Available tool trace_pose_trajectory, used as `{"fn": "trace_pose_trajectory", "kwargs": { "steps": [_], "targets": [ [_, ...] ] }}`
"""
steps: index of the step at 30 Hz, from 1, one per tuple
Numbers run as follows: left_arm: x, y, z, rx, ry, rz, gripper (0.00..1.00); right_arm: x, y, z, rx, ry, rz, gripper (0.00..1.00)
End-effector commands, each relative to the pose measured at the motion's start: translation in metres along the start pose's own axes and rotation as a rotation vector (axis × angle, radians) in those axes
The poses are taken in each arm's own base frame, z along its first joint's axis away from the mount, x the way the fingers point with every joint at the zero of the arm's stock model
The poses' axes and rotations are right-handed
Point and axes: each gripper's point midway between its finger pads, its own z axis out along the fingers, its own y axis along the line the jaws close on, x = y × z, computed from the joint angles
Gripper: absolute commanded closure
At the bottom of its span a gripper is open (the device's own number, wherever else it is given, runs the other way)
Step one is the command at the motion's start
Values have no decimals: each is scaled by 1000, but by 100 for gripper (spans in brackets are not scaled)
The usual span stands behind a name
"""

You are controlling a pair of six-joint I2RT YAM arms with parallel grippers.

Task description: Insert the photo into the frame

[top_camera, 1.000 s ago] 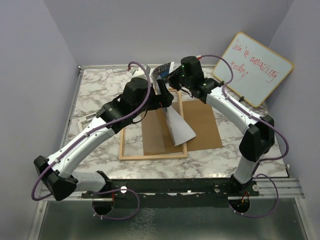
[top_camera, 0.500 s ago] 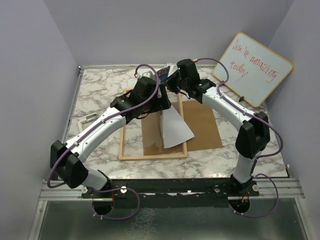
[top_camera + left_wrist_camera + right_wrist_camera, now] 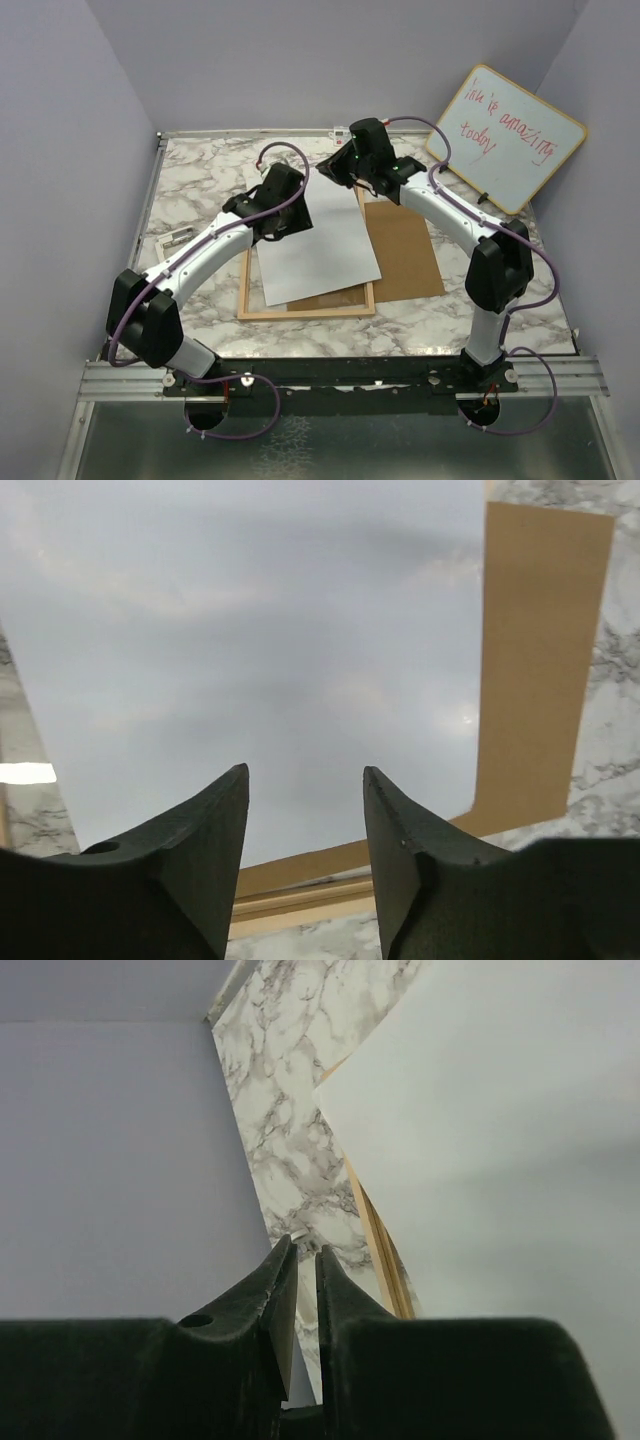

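The photo [image 3: 318, 245] lies flat over the frame [image 3: 305, 313], its plain white back [image 3: 250, 650] up, so the picture side is hidden. It covers most of the frame's opening, slightly skewed, and a brown strip shows below it. My left gripper [image 3: 293, 218] hovers over the photo's far left part; its jaws [image 3: 305, 780] stand apart with nothing between them. My right gripper [image 3: 335, 165] is at the photo's far edge [image 3: 500, 1110], next to the frame's wooden rail [image 3: 378, 1240]. Its jaws [image 3: 306, 1252] leave only a narrow slit and hold nothing.
A brown backing board [image 3: 405, 250] lies on the marble table just right of the frame. A whiteboard with red writing [image 3: 510, 135] leans at the back right. Grey walls close in the table on three sides.
The photo, held up tilted between the grippers a second ago, has dropped flat onto the frame, white side up. The left jaws have narrowed; the right gripper let go and sank a little.
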Motion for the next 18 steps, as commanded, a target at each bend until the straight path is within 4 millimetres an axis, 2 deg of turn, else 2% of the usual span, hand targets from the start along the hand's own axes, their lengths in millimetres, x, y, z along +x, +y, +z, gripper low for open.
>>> {"fn": "trace_pose_trajectory", "kwargs": {
  "steps": [1,2,4,6,8,10,13,15,18],
  "targets": [
    [-4,32,-1,-29,-30,19,51,11,-5,2,12,33,-16,84],
    [-3,41,2,-47,-23,17,51,10,-5,1,12,31,-26,84],
    [-2,62,7,-93,-18,7,44,6,-8,0,23,13,-56,80],
    [-2,82,10,-138,-16,2,38,-1,-18,-2,54,-4,-122,72],
    [-3,98,13,-165,-7,-15,27,-10,-36,-3,90,-17,-205,59],
    [-5,112,17,-188,8,-28,21,-22,-64,-4,161,-30,-266,48],
    [-3,131,26,-217,50,-43,18,-33,-110,-7,253,5,-378,43],
    [0,141,30,-232,77,-56,16,-39,-144,-15,351,28,-416,37],
    [2,153,34,-257,97,-63,14,-44,-185,-33,452,49,-469,29]
  ]
}}
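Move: The photo lies white side up, crooked over the frame; its middle is about 15 cm below the left hand, 2 cm ahead and 2 cm to the right. The frame's left rail runs some 14 cm to that hand's left, level with it. From the right hand, the photo's middle is roughly 9 cm back, 3 cm left and 21 cm down, and the frame's right rail is about 12 cm back and 11 cm right. The left hand sweeps about 12 cm left and some 7 cm down above the photo towards its left edge and the frame's left rail, its fingers spreading from half open to nearly wide. The right hand first stays put with its fingers nearly shut, then swings about 9 cm right and as far down towards the frame's right rail, rolling some 25 degrees so the fingers point more steeply down, and opens to about two thirds. ##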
